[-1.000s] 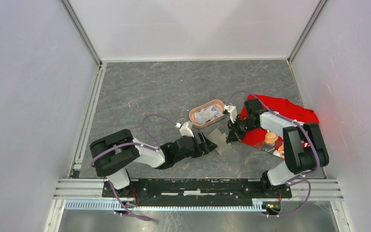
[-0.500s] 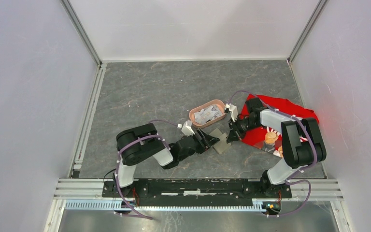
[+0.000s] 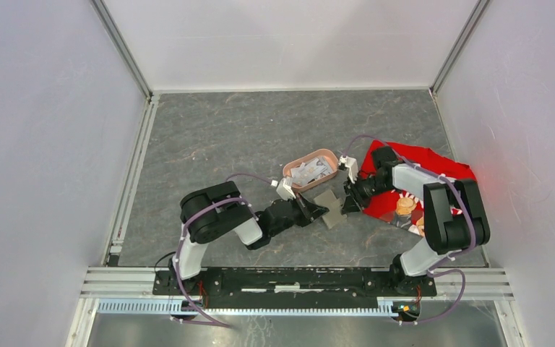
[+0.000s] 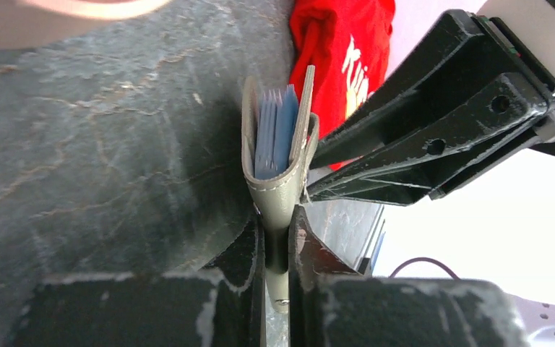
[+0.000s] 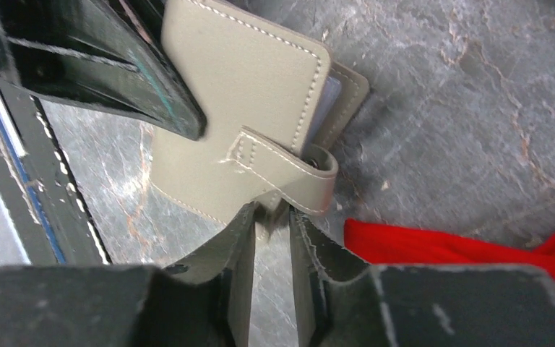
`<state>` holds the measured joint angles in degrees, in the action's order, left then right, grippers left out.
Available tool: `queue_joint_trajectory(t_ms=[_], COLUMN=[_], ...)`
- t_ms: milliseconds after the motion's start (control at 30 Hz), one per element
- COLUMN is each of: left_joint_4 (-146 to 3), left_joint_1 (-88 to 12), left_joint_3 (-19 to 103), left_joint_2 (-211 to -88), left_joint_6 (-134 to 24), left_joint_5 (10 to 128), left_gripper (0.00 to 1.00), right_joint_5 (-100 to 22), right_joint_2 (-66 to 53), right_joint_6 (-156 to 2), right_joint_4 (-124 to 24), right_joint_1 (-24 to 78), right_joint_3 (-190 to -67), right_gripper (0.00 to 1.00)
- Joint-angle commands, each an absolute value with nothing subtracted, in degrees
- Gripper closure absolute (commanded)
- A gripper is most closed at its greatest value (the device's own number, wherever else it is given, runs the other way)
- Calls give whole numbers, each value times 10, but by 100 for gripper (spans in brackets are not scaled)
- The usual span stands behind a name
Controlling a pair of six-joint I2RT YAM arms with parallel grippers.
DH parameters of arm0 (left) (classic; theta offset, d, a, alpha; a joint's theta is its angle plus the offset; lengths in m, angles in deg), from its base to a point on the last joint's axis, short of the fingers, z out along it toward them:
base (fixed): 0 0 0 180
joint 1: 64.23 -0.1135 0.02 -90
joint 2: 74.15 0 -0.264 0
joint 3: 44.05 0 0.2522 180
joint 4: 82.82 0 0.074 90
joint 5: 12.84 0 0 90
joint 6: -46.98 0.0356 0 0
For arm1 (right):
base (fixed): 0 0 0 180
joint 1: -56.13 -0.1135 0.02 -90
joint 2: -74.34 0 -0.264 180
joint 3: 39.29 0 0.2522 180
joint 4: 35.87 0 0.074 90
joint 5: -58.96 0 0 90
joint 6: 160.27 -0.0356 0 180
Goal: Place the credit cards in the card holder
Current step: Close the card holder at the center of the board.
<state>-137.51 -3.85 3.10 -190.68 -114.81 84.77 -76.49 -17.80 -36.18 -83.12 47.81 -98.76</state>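
Note:
The olive-grey card holder (image 3: pixel 329 204) is held up off the table between my two grippers. My left gripper (image 4: pixel 277 220) is shut on its near edge. In the left wrist view the card holder (image 4: pixel 278 181) gapes slightly, with bluish credit cards (image 4: pixel 274 130) tucked inside. My right gripper (image 5: pixel 271 213) stands slightly open at the card holder's (image 5: pixel 238 94) strap loop (image 5: pixel 289 170), table showing between its jaws. More whitish credit cards (image 3: pixel 309 172) lie in the pink tray (image 3: pixel 289 171).
A red cloth (image 3: pixel 419 170) with a printed figure lies under the right arm, just right of the card holder. The pink tray sits directly behind the grippers. White walls enclose the grey stone-pattern table (image 3: pixel 224 137).
My left gripper has reached forward and closed on the card holder. My right gripper, shut on it before, has opened a little.

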Motion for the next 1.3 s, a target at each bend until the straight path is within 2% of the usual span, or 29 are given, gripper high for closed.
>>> queue_joint_trajectory(t_ms=[0, 67, 200, 333, 500, 767, 967, 1100, 1267], left_joint_4=[-1311, -1268, -1096, -898, -864, -866, -918, -984, -1007], left_joint_1=[-30, -29, -15, 13, 25, 117, 136, 187, 224], left_joint_3=[24, 4, 13, 58, 58, 77, 103, 94, 86], left_joint_2=[-1849, -1795, -1661, -1535, -1478, -1518, -1614, -1687, -1735], left_joint_6=[-1027, -984, -854, -658, -432, -70, 25, 109, 141], left_joint_5=[814, 817, 848, 912, 883, 963, 990, 1054, 1093], left_gripper=[98, 98, 98, 98, 98, 98, 98, 98, 97], right_joint_5=[-760, -779, -828, -862, -876, -900, -901, -897, -895], right_joint_2=[-125, -96, -39, -10, -6, -22, -32, -36, -43], right_joint_6=[-270, -222, -150, -148, -155, -149, -146, -158, -158], right_joint_4=[-877, -912, -964, -970, -966, -983, -985, -973, -973], right_joint_1=[506, 526, 558, 590, 617, 679, 685, 686, 686], right_joint_3=[-970, -975, -989, -999, -1001, -1002, -1000, -995, -993], right_gripper=[65, 57, 50, 48, 49, 48, 49, 49, 49])
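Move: The left hand already grips the card holder by its near left edge. The holder's middle is about 2 cm to that hand's right and level with it. The pink tray lies about 10 cm ahead of this hand and 4 cm to its left, and the red shirt 4 cm ahead and 23 cm right, both some 2 or 3 cm lower. From the right hand, which is at the holder's strap, the holder's middle is 3 cm left and 1 cm ahead. Up and back, then down again, the left hand carries the pinched card holder in an arc about 11 cm high, rolling it some 135 degrees about its fingers (clockwise seen from behind the hand), to end about 7 cm nearer the base, a little to the left and slightly lower. The right fingers open wider, come free of the strap and draw away up and to the right, then hover by the red shirt. ##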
